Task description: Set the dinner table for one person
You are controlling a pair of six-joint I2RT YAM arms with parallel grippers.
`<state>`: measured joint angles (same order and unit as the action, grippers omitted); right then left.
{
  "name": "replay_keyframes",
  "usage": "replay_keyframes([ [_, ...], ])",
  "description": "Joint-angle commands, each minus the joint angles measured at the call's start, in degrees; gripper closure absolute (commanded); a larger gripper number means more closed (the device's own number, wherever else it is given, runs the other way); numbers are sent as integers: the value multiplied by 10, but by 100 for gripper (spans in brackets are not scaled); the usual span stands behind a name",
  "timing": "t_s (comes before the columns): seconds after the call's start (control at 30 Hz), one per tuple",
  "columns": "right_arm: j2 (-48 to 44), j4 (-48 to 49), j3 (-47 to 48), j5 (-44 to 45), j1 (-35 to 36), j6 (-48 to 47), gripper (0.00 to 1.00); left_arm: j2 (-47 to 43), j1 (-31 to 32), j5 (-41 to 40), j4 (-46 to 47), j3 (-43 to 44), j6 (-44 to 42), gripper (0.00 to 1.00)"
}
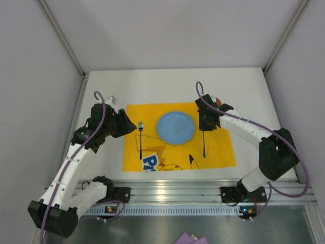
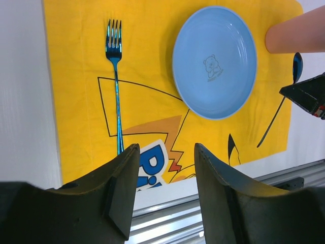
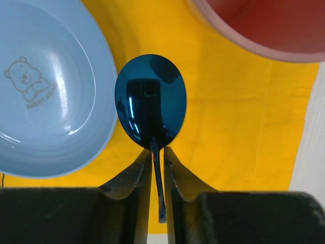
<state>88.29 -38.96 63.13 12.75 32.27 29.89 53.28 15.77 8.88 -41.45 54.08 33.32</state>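
Observation:
On the white dinner table [image 1: 244,91] lies a yellow cartoon placemat [image 1: 218,152] with a light blue plate [image 1: 174,127] at its middle. A blue metallic fork [image 1: 140,142] lies left of the plate, tines away from the arms. Right of the plate a dark blue spoon [image 3: 150,99] is held up, its handle [image 1: 203,145] pointing toward the arms. My right gripper [image 3: 157,152] is shut on the spoon's neck, just behind the bowl. My left gripper [image 2: 166,152] hovers open and empty at the mat's left edge, apart from the fork [image 2: 117,91].
A pink cup [image 3: 269,25] stands on the mat's far right corner, just beyond the spoon and beside the right gripper [image 1: 207,124]. An aluminium rail [image 1: 203,190] runs along the near table edge. Grey walls enclose the table on three sides.

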Motion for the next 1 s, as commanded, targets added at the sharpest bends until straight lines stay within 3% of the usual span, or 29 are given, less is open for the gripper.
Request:
replay_keyframes([
  [0.0, 7, 18, 32, 10, 9, -11, 82, 2, -3, -8, 4, 1, 3, 48],
  [0.03, 7, 17, 33, 8, 10, -9, 77, 6, -3, -7, 5, 3, 3, 48],
  [0.07, 7, 16, 37, 9, 10, -11, 65, 9, -3, -8, 6, 4, 2, 48],
  [0.17, 2, 12, 42, 14, 10, -11, 59, 16, -3, -6, 14, 3, 1, 48],
  [0.5, -72, -31, 64, 19, 10, -19, 58, 43, -3, 3, 31, 17, -6, 48],
  [0.77, -133, -38, -3, -11, 13, -7, 63, 77, -3, 29, 55, 30, 0, 48],
  [0.97, -189, -49, -33, -14, 24, 3, 60, 150, 3, 92, 136, -4, 15, 47],
])
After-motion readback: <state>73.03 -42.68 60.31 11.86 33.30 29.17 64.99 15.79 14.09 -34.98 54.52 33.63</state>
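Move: The right hand holds the spoon by its neck, about 4 cm above the yellow mat; its spot beside the plate is centred some 4 cm back and 1 cm to the left of the hand. The plate's middle lies about 11 cm left and 1 cm ahead, and the cup stands roughly 7 cm ahead and 3 cm to the right, its middle level with the hand. From the left hand, that spot is about 25 cm right, 1 cm ahead and 16 cm below. Easing forward only about 1 cm, the right hand opens its fingers to nearly half and lets go of the spoon beside the plate, then rises some 7 cm and draws back about 4 cm, away from the cup, ending with a slight dip. The empty left hand sinks about 3 cm, then also goes forward and right towards the plate, tipping slightly down. ##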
